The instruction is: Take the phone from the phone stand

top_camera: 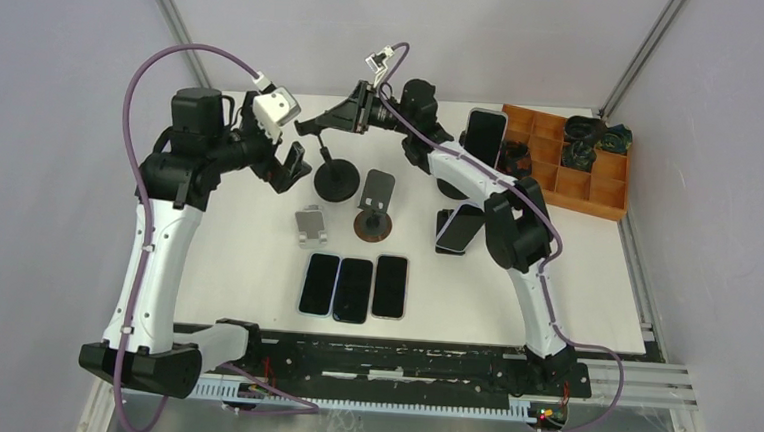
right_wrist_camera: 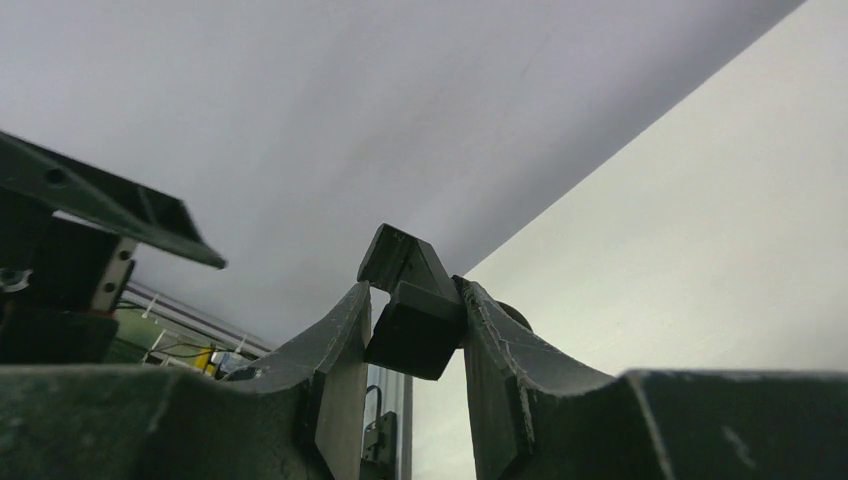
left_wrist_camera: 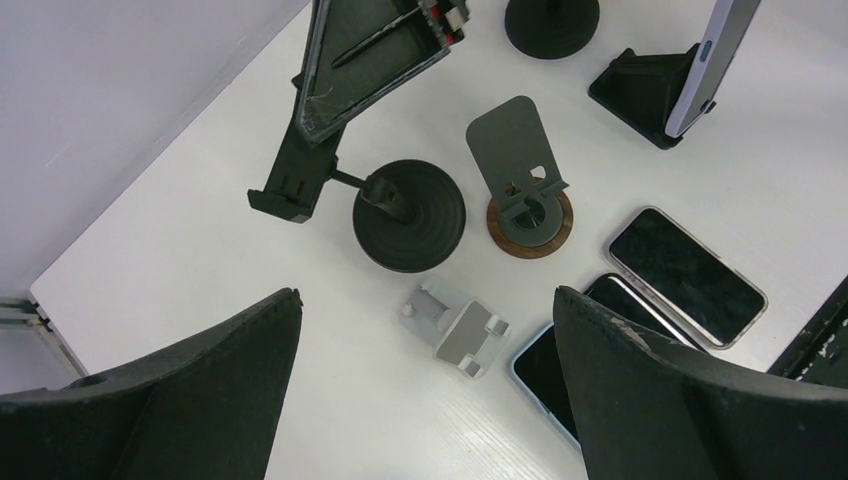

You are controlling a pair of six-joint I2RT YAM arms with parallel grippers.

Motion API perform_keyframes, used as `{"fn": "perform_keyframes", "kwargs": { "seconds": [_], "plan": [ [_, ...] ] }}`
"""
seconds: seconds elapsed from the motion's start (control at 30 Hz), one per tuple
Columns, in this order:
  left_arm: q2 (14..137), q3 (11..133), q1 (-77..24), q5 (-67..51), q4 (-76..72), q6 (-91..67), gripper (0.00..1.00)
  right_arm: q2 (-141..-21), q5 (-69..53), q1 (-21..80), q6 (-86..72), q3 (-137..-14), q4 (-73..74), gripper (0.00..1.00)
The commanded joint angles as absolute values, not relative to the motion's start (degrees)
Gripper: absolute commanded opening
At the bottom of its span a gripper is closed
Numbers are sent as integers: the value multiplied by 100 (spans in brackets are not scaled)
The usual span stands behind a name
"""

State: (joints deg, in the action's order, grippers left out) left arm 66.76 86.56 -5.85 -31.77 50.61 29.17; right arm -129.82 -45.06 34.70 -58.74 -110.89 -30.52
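Observation:
A phone (top_camera: 484, 132) leans upright in a black wedge stand just right of mid-table; it also shows in the left wrist view (left_wrist_camera: 712, 50). A second phone (top_camera: 459, 228) rests on a stand half hidden under my right forearm. My right gripper (top_camera: 322, 122) is shut on the cradle head (right_wrist_camera: 412, 325) of a black round-base stand (top_camera: 338, 181), far from both phones. My left gripper (top_camera: 286, 165) is open and empty, hovering above the table with a small white folding stand (left_wrist_camera: 460, 325) below its fingers (left_wrist_camera: 230, 380).
A grey plate stand on a wooden disc (top_camera: 375, 211) stands mid-table. Three phones (top_camera: 353, 289) lie flat side by side at the front. A wooden compartment tray (top_camera: 571, 167) with black parts sits at the back right. Another round black base (left_wrist_camera: 552, 22) is behind.

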Motion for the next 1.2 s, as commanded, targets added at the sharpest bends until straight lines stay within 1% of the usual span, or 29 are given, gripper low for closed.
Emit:
{"fn": "perform_keyframes", "kwargs": {
  "seconds": [0.0,0.3,0.6,0.73,0.87,1.1,1.17],
  "plan": [
    [6539,8571,-559,-3481,4824,2567,100,-13322,-4271,3316,-6081,-11721,-3989,0],
    [6548,8371,-554,-3682,4821,2559,100,-13773,-4061,3181,-6229,-11716,-4662,0],
    [6483,8226,-559,-3747,4849,2669,100,-13886,-3996,3115,-6183,-11532,-4708,0],
    [6469,8179,-559,-3791,4856,2689,100,-13973,-3947,3096,-6619,-11510,-5171,0],
    [6453,8167,-555,-3838,4868,2678,100,-14067,-3961,3098,-6662,-11642,-5100,1],
    [6407,8171,-564,-3823,4860,2683,100,-13927,-4005,3043,-6453,-11239,-4926,19],
    [6414,8195,-560,-3826,4855,2649,100,-13911,-4041,3016,-6453,-11196,-4882,32]
  ]
}}
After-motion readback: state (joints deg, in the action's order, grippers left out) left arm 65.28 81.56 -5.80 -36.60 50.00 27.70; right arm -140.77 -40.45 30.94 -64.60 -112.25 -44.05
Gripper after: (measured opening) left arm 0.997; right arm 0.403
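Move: The emptied black round-base phone stand, already gripped by its head in the right hand, goes to a bare set-down spot on the far left of the table, about 5 cm ahead, 2 cm right and 27 cm below that hand. The wooden-base stand is some 9 cm back and 10 cm right, the small grey stand about 10 cm back and 6 cm left. From the left hand, the spot is roughly 17 cm ahead, 4 cm right, 31 cm below. The black stand is carried forward and down together, about 6 cm each way and a touch to the right, by the right hand, which keeps its grip on the head and turns slightly clockwise. It then lifts about 1 cm and sinks again, settling the round base towards the table. The empty left hand eases some 3 cm down, back and right, fingers still wide open. ##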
